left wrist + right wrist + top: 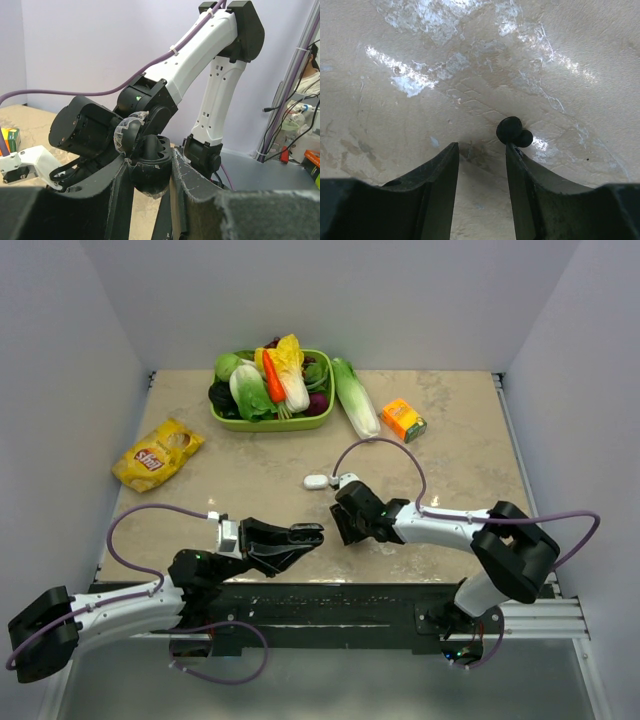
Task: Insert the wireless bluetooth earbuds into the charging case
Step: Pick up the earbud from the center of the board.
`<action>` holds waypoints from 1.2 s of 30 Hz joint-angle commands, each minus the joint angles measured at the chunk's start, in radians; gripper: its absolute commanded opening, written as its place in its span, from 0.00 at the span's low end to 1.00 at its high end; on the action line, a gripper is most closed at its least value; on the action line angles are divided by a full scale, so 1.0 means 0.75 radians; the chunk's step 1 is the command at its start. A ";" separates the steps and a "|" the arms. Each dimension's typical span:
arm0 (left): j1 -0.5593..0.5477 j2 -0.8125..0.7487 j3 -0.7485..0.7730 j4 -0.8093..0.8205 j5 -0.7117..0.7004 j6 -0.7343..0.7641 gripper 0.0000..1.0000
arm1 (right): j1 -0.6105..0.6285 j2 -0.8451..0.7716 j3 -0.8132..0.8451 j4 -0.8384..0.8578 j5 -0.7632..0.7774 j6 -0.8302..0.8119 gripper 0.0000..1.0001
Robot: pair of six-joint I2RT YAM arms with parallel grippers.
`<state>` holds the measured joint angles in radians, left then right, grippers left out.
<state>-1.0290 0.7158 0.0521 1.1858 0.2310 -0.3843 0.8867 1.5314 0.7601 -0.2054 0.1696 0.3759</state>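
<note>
In the left wrist view a black charging case (150,172) with its lid (127,134) flipped up sits clamped between my left fingers. My left gripper (308,533) holds it above the table's near middle, shut on it. Just to its right, my right gripper (342,527) points down at the table. In the right wrist view its jaws stand open around bare table, and my right gripper (481,150) has nothing between its fingers. One glossy black earbud (514,132) lies on the table, touching the tip of the right finger (520,170). Other earbuds do not show.
A small white oval object (316,481) lies just beyond the right gripper. Farther back are a green basket (225,421) of vegetables, a loose cabbage (355,397), an orange carton (404,420) and a yellow chips bag (158,453) at left. Walls enclose the table.
</note>
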 commanded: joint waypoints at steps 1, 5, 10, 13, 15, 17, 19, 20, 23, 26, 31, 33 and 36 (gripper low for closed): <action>-0.006 -0.005 -0.235 0.071 -0.009 -0.003 0.00 | -0.019 -0.011 0.038 0.035 0.066 0.004 0.46; -0.006 0.007 -0.235 0.080 -0.009 -0.001 0.00 | -0.025 -0.019 0.040 0.043 0.089 0.002 0.47; -0.006 0.017 -0.237 0.098 -0.009 -0.003 0.00 | -0.039 0.001 0.058 0.045 0.123 0.002 0.48; -0.006 0.011 -0.239 0.096 -0.011 -0.003 0.00 | -0.039 -0.029 0.054 0.057 0.138 0.006 0.48; -0.006 0.007 -0.245 0.094 -0.013 -0.005 0.00 | -0.041 -0.048 0.058 0.061 0.148 0.004 0.48; -0.006 0.009 -0.243 0.096 -0.015 -0.003 0.00 | -0.039 -0.050 0.066 0.055 0.150 -0.004 0.48; -0.006 0.015 -0.245 0.100 -0.015 -0.003 0.00 | -0.041 -0.034 0.083 0.047 0.152 -0.014 0.48; -0.004 0.017 -0.243 0.104 -0.015 -0.003 0.00 | -0.039 -0.025 0.089 0.039 0.144 -0.019 0.47; -0.006 0.021 -0.249 0.116 -0.011 -0.005 0.00 | -0.039 -0.015 0.091 0.037 0.138 -0.012 0.47; -0.006 0.021 -0.256 0.117 -0.011 -0.011 0.00 | -0.039 -0.101 0.063 0.035 0.142 0.024 0.47; -0.006 0.013 -0.260 0.110 -0.018 -0.009 0.00 | -0.041 -0.203 0.042 -0.067 0.224 0.104 0.04; -0.006 0.017 -0.256 0.116 -0.018 -0.005 0.00 | -0.039 -0.203 0.026 -0.088 0.228 0.145 0.00; -0.006 0.048 -0.256 0.151 -0.016 -0.007 0.00 | -0.041 -0.183 -0.013 -0.068 0.224 0.200 0.00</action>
<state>-1.0290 0.7334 0.0517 1.1919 0.2306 -0.3840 0.8612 1.3819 0.7856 -0.2317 0.3012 0.4484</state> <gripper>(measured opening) 0.344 0.008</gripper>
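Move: The black earbud lies on the board about 2 cm ahead of the right hand, 1 cm to its right and 1 cm below, just beyond one fingertip. The white case sits some 14 cm ahead and 5 cm left of that hand. The open black charging case, held in the left hand, is roughly 12 cm back, 9 cm left and 25 cm above. From the left hand the earbud is about 14 cm ahead, 10 cm right and 26 cm below. Forward first, low over the board, the right hand creeps about 2.5 cm towards and up to the earbud with its fingers still open and drifts slightly right. Then it lifts quickly, ending some 5.5 cm higher, and its fingers snap fully shut on nothing partway up. The wrist meanwhile tips the fingertips roughly 10 degrees forward and up and turns about as far clockwise. ##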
